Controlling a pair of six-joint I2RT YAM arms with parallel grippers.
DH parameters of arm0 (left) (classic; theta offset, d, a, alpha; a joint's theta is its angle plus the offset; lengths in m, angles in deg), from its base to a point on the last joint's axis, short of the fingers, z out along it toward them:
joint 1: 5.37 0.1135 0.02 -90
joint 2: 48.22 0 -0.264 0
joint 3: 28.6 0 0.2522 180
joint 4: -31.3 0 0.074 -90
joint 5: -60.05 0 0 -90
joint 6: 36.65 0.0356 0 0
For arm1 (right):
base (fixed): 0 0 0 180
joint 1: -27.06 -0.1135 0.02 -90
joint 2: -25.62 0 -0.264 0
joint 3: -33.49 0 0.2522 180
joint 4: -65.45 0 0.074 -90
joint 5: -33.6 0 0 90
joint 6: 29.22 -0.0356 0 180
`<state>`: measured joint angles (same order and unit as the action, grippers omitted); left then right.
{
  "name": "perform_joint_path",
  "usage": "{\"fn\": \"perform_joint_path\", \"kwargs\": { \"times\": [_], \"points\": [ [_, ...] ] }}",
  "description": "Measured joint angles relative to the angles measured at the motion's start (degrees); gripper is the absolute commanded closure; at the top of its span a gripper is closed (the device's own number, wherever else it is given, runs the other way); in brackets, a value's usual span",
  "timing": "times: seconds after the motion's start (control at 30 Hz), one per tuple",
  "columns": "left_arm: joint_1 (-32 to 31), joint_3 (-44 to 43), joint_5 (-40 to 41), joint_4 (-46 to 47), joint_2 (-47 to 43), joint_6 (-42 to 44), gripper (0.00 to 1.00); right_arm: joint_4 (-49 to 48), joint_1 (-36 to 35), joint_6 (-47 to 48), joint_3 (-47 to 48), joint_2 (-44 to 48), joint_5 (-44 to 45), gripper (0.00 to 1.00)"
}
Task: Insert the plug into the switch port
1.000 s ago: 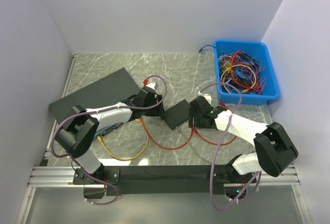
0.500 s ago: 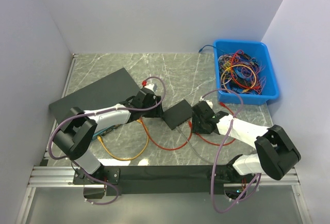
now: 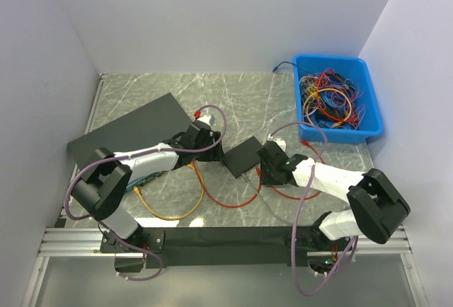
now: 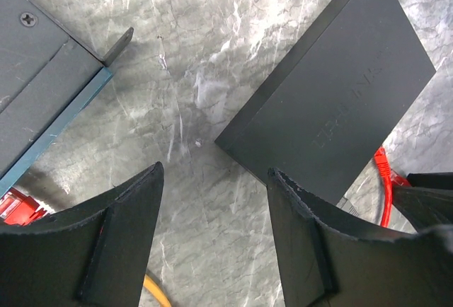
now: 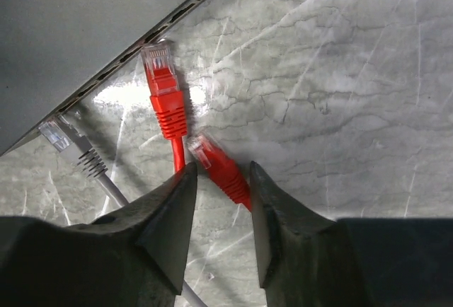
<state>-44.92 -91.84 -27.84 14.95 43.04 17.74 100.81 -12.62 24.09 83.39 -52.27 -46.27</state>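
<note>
The black switch point(image 3: 243, 155) lies flat at mid-table; its port edge point(image 5: 106, 73) runs across the upper left of the right wrist view. Two red plugs lie just off that edge. One red plug point(image 5: 164, 95) points at the ports. The other red plug point(image 5: 225, 171) lies tilted between the fingers of my right gripper point(image 5: 222, 180), whose jaws stand narrow around it; the right finger is at its boot and a gap shows on the left. A grey plug point(image 5: 71, 143) lies beside them. My left gripper point(image 4: 214, 172) hangs open and empty over bare table beside the switch point(image 4: 333, 102).
A blue bin point(image 3: 373, 102) full of tangled cables sits at the back right. A large dark flat unit point(image 3: 127, 134) lies at the left, under the left arm. An orange cable point(image 3: 177, 213) and a red cable point(image 3: 230, 201) loop across the near table.
My right gripper has slid left to the switch's near edge and its jaws have narrowed around the tilted red plug. The left arm has stayed still.
</note>
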Motion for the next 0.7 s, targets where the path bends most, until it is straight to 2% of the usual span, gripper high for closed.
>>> {"fn": "perform_joint_path", "kwargs": {
  "times": [0.13,0.3,0.43,0.7],
  "points": [
    [0.00,0.57,-0.33,0.13,-0.37,-0.02,0.34,0.02,-0.70,-0.33,0.35,-0.66,0.66,0.77],
    [0.00,1.29,-0.37,0.20,-0.96,-0.02,0.34,0.37,-1.81,-1.09,1.25,-1.62,1.46,0.92],
    [0.00,1.64,-0.48,0.17,-1.55,-0.07,0.35,1.46,-2.21,-1.25,1.79,-1.75,2.58,0.96],
    [0.00,1.64,-0.46,-0.17,-3.56,-0.96,0.37,9.55,-2.82,-0.48,7.65,1.38,8.94,1.00]
  ]
}}
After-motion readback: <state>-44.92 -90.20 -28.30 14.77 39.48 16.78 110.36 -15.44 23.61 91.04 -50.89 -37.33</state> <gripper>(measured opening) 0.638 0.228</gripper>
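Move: The loose red plug lies right between the right hand's open fingertips, practically at the hand point. From there a second red plug sits some 3 cm ahead and 2 cm left, the grey plug about 6 cm left and 1 cm ahead, and the small switch's middle roughly 6 cm ahead and 6 cm left, all at about fingertip height. The plug is about 12 cm to the left hand's right, 6 cm back and 5 cm below. The loose red plug is pinched by the right fingers, which close on its boot while the hand stays low and edges under 1 cm left, then slips back to the right. Keeping that grip, the hand lifts the plug almost 4 cm off the table and a little forward, the wrist tilting some 5–10 degrees. ##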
